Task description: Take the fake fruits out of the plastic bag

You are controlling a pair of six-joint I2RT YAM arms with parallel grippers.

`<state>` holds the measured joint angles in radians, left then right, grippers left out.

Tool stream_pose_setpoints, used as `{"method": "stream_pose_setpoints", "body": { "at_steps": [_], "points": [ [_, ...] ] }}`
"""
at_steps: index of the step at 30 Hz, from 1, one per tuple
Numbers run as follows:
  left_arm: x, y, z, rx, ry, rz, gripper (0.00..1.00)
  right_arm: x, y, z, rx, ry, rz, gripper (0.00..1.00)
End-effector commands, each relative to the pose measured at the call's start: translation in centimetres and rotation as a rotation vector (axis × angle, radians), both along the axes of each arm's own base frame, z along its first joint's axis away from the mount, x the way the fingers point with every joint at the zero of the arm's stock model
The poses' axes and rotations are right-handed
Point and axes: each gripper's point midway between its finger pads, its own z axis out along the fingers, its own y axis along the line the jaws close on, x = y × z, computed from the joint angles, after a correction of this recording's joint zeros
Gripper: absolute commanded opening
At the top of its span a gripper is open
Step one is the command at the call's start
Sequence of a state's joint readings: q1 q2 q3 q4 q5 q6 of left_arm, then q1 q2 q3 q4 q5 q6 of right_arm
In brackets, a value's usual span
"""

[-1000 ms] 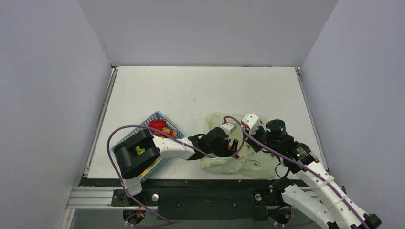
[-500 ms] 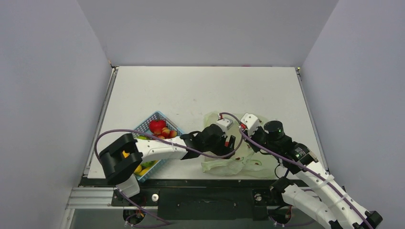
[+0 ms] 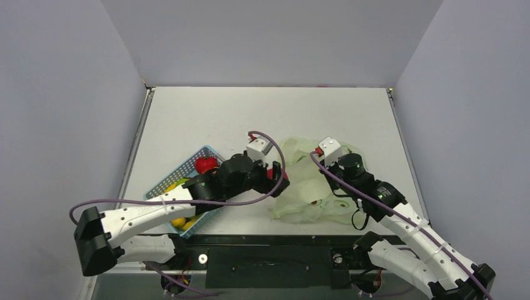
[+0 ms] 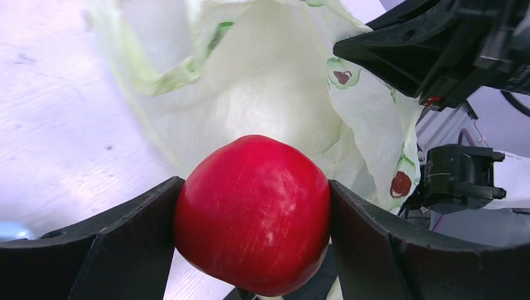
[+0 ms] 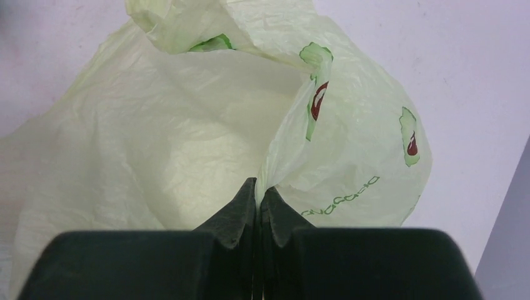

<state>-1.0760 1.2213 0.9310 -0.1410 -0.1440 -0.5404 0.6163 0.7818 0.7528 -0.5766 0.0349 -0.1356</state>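
Note:
The pale yellow-green plastic bag [image 3: 312,187] lies on the table right of centre, crumpled, with avocado prints. My left gripper [image 3: 277,177] is shut on a red apple [image 4: 253,212], held just outside the bag's left edge; the apple [image 3: 274,174] shows small in the top view. The bag [image 4: 269,94] lies behind the apple in the left wrist view. My right gripper [image 5: 259,190] is shut on a fold of the bag [image 5: 187,125] and pinches the thin film between its fingertips. No other fruit shows inside the bag.
A blue lattice basket [image 3: 172,178] stands left of the bag, with a glossy red fruit [image 3: 205,165] and yellow pieces in it, partly under my left arm. The table's near edge runs just below the bag.
My left gripper has pulled back to the left out of the bag with the red apple in it. The bag has spread wider and shifted up; the right gripper moved with it.

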Motion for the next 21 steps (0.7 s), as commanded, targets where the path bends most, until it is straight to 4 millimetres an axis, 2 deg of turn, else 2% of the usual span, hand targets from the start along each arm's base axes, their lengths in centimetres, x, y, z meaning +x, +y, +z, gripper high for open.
{"method": "stream_pose_setpoints", "body": {
  "at_steps": [1,4,5,6,10,13,15,16,17,21],
  "points": [
    [0.8,4.8,2.1,-0.022,-0.016,0.106,0.00,2.8,-1.0,2.4,0.047,-0.083,-0.198,0.00],
    [1.8,9.0,3.5,-0.044,-0.024,0.201,0.00,4.1,-1.7,2.6,0.058,-0.078,-0.316,0.00],
    [1.9,9.9,3.6,-0.037,-0.031,0.217,0.00,4.7,-2.3,3.2,0.054,-0.097,-0.370,0.00],
    [2.3,11.7,3.8,-0.026,-0.035,0.260,0.00,5.2,-2.8,3.0,0.055,-0.092,-0.430,0.00],
    [3.2,16.4,3.8,0.047,-0.053,0.388,0.00,7.0,-3.4,3.6,0.071,-0.084,-0.512,0.00],
    [3.6,19.0,2.9,0.109,-0.030,0.465,0.00,8.5,-4.2,5.0,0.078,-0.115,-0.564,0.00],
    [4.6,21.1,2.2,0.141,0.003,0.550,0.00,9.5,-5.2,5.8,0.050,-0.141,-0.614,0.00],
    [4.8,21.5,1.9,0.154,0.019,0.567,0.00,10.0,-5.8,5.7,0.006,-0.150,-0.644,0.00],
    [5.1,22.6,1.3,0.169,0.046,0.610,0.00,10.5,-6.3,6.4,0.000,-0.167,-0.667,0.00],
    [5.6,26.1,-0.1,0.220,0.120,0.787,0.00,12.6,-7.3,7.1,-0.061,-0.179,-0.724,0.00]
  ]
}}
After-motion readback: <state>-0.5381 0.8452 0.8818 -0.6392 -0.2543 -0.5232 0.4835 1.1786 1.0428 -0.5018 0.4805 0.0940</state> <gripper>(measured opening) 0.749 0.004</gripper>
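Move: The blue basket's middle is about 29 cm to the left of the left hand, some 2 cm ahead and 18 cm below; the tomato in it lies roughly 25 cm left and 10 cm ahead. The plastic bag is centred about 13 cm right of that hand, 5 cm ahead. From the right hand, the bag's middle is about 3 cm ahead, 2 cm right and 14 cm below, and the basket some 42 cm left, 1 cm back. With the red fruit still pinched between its fingers, the left hand sweeps about 23 cm left and a little forward, away from the bag to over the right-hand part of the basket, arching up and coming back down to its starting height while turning some 35 degrees counter-clockwise. The right hand, fingers kept shut on the bag's rim, draws it forward about 11 cm, also somewhat to the right and up, turning clockwise by about as much. ##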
